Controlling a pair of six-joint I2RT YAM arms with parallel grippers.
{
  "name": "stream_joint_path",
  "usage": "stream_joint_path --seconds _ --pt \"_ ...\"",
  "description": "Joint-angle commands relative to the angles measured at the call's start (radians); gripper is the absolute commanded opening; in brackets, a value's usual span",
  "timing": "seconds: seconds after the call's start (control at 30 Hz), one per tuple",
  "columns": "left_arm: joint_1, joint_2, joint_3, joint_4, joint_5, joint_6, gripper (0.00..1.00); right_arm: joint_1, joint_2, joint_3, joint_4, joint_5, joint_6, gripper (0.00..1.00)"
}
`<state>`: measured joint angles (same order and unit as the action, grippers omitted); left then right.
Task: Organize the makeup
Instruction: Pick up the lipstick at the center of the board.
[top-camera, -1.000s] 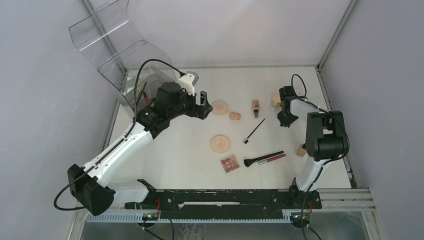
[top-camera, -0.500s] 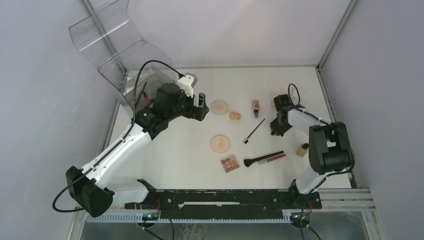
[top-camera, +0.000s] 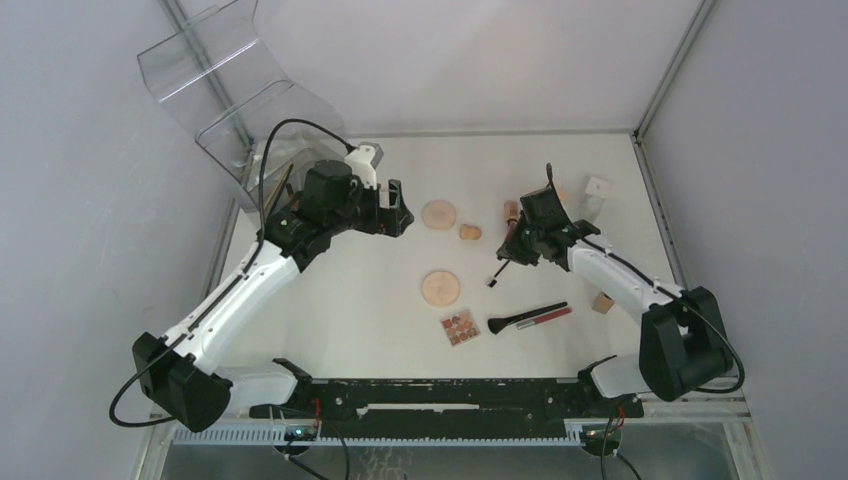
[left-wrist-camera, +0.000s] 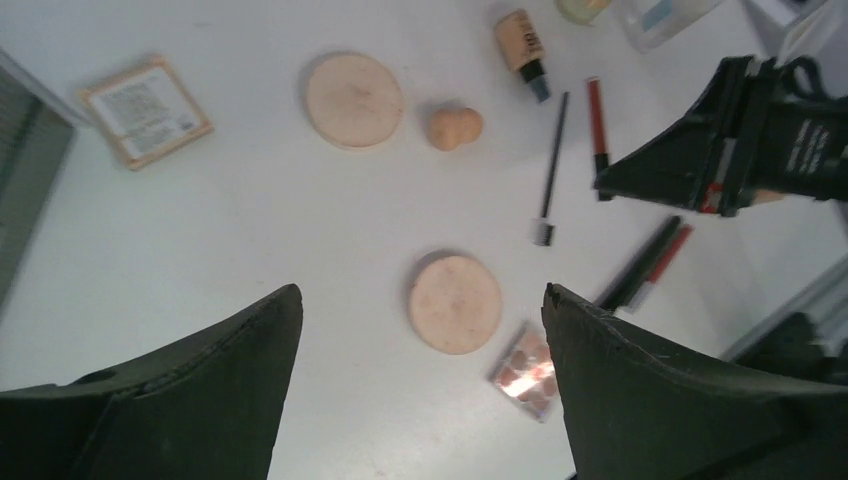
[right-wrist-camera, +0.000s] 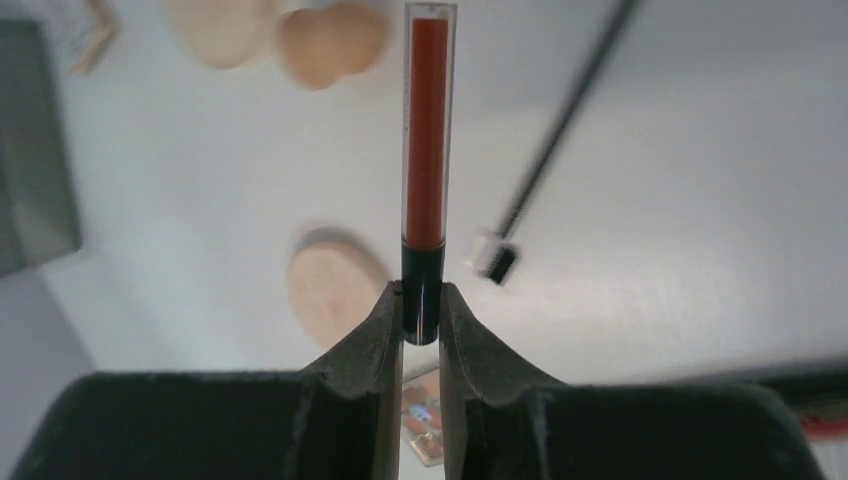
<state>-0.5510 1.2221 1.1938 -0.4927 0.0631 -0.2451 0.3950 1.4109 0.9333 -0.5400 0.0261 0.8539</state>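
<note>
My right gripper (right-wrist-camera: 422, 300) is shut on the black cap of a clear tube filled with red (right-wrist-camera: 427, 130). It holds the tube above the table near a thin black brush (top-camera: 507, 266) and a tan bottle (left-wrist-camera: 522, 45). My left gripper (left-wrist-camera: 420, 290) hangs open and empty over the table, left of a back powder disc (top-camera: 439, 214). A second disc (top-camera: 440, 288), a beige sponge (top-camera: 470, 232), a square palette (top-camera: 460, 327), a thick black brush (top-camera: 525, 318) and a red pencil (top-camera: 552, 315) lie in the middle.
The clear tiered organizer (top-camera: 230, 110) stands at the back left, with a few items by its base. A tan square box (left-wrist-camera: 145, 110) lies near it. A clear bottle with a white cap (top-camera: 596, 189) and another tan bottle sit on the right side.
The right arm has swung left from the right side to the middle, its gripper now over the thin brush. The left gripper has drifted slightly left.
</note>
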Motion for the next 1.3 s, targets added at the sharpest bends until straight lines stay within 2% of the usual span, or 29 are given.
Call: stream_joint_path --seconds 0.0,0.1,0.27,0.67,0.77,0.83,1.1,1.13,1.2,1.23,1.27 --pt "0.036 0.024 0.012 0.084 0.244 -0.186 0.91 0.038 -0.108 -0.056 0.301 -0.250 -0.227 0.00" --pt "0.036 0.051 -0.066 0.236 0.359 -0.319 0.89 0.067 -0.142 -0.093 0.428 -0.372 -0.279 0.00" --pt "0.033 0.112 -0.121 0.404 0.421 -0.464 0.88 0.119 -0.145 -0.094 0.522 -0.523 -0.338 0.00" --pt "-0.034 0.233 -0.120 0.458 0.405 -0.493 0.74 0.153 -0.142 -0.094 0.567 -0.561 -0.361 0.00" --pt "-0.041 0.253 -0.128 0.483 0.401 -0.512 0.66 0.157 -0.141 -0.094 0.570 -0.563 -0.356 0.00" --pt "-0.040 0.256 -0.141 0.506 0.392 -0.526 0.56 0.159 -0.140 -0.093 0.569 -0.563 -0.358 0.00" --pt "-0.042 0.272 -0.137 0.504 0.384 -0.525 0.03 0.160 -0.148 -0.094 0.551 -0.533 -0.357 0.00" --pt "-0.040 0.267 -0.125 0.484 0.373 -0.502 0.01 0.160 -0.151 -0.094 0.547 -0.519 -0.353 0.10" --pt "-0.035 0.260 -0.074 0.386 0.337 -0.404 0.00 0.160 -0.165 -0.094 0.529 -0.474 -0.343 0.45" --pt "-0.029 0.258 -0.032 0.280 0.309 -0.334 0.00 0.160 -0.176 -0.094 0.519 -0.450 -0.342 0.57" --pt "-0.019 0.257 0.015 0.188 0.267 -0.257 0.00 0.160 -0.191 -0.094 0.507 -0.423 -0.342 0.64"
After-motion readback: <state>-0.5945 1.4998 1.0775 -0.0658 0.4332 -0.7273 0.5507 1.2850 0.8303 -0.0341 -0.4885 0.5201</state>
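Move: The lipstick, pinched near its dark cap by the right hand, lies some 25 cm to the left hand's right, 2 cm ahead and 15 cm lower. From the right hand the receiving left gripper is about 26 cm left, 1 cm ahead and 17 cm up. Also from the right hand, the tan sponge lies 9 cm ahead, 7 cm left, the black wand's middle 3 cm ahead, 2 cm right, and the nearer round puff 4 cm back, 14 cm left, all 8 cm below. Leftward and up, some 13 and 9 cm, the right hand carries the lipstick to the left gripper, its fingers tipping up while it swings about 45 degrees counter-clockwise, then holds. The left hand comes right about 11 cm and sinks 5, rolling left side down and tipping down, and closes from wide open around the tube's middle; the right fingers then open and let go. ##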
